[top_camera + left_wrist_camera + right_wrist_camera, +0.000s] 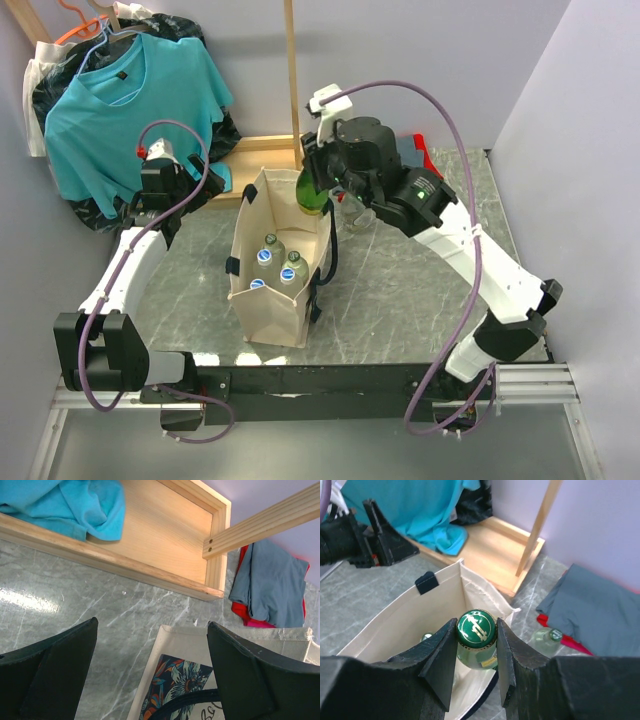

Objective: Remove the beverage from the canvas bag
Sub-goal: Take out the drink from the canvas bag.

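Observation:
The beige canvas bag [262, 318] stands open in the middle of the table, with several capped bottles [268, 256] upright inside. My right gripper [318, 182] hangs over the bag's far right corner, shut on the cap of a green glass beverage bottle [313, 194]. In the right wrist view both fingers press the green cap [476, 627], and the bottle's body hangs over the bag's [395, 625] open mouth. My left gripper [207, 178] is open and holds nothing, just beyond the bag's far left corner. Its wrist view shows the gripper [152, 623] above the bag's flowered side [185, 645].
A clear bottle [356, 216] stands on the table right of the bag, also seen as a clear bottle [547, 639] by grey cloth [600, 605] over something red. A wooden frame [165, 535] and teal shirt [120, 90] stand at the back left, black plastic behind.

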Tool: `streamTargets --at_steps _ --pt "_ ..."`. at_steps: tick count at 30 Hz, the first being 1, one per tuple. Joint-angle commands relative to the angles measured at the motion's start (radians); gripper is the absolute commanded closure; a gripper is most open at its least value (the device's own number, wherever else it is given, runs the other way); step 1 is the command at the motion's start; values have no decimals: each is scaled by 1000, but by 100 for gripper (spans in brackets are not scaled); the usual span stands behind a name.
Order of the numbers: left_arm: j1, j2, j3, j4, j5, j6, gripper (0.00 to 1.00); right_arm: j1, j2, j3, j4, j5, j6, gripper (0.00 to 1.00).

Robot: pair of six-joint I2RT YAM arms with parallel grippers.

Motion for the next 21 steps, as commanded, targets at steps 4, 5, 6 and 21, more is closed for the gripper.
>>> streamTargets --at_steps 4,5,6,21 --pt "-8 -20 8 33 6 -7 3 6 -97 61 211 144 -40 100" --pt "-8 -24 8 33 9 -7 4 6 -102 55 217 154 -44 100" --pt "-10 -22 6 33 9 -7 3 6 -105 50 220 170 -46 100" --pt "-11 -19 6 35 9 -7 4 -80 -153 -17 221 234 -1 100"
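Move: The right hand already grips the green bottle at its neck, above the canvas bag's right side. Ahead on the open table stands the clear bottle, some 8 cm forward, 7 cm to the right and about 30 cm lower. The bag's middle lies roughly 8 cm back, 9 cm left and 28 cm down; the folded clothes are about 20 cm ahead, 14 cm right and 40 cm down. From the left hand, the clear bottle is about 32 cm right, 2 cm back and 10 cm lower. Still pinching the green bottle by the neck, the right hand carries it about 5 cm to the right, out past the bag's right rim and towards the clear bottle, while rising some 3 cm, with the climb flattening out by the end. The wrist swings roughly 15 degrees clockwise, its fingers tipping up slightly, and the grip stays unchanged. ##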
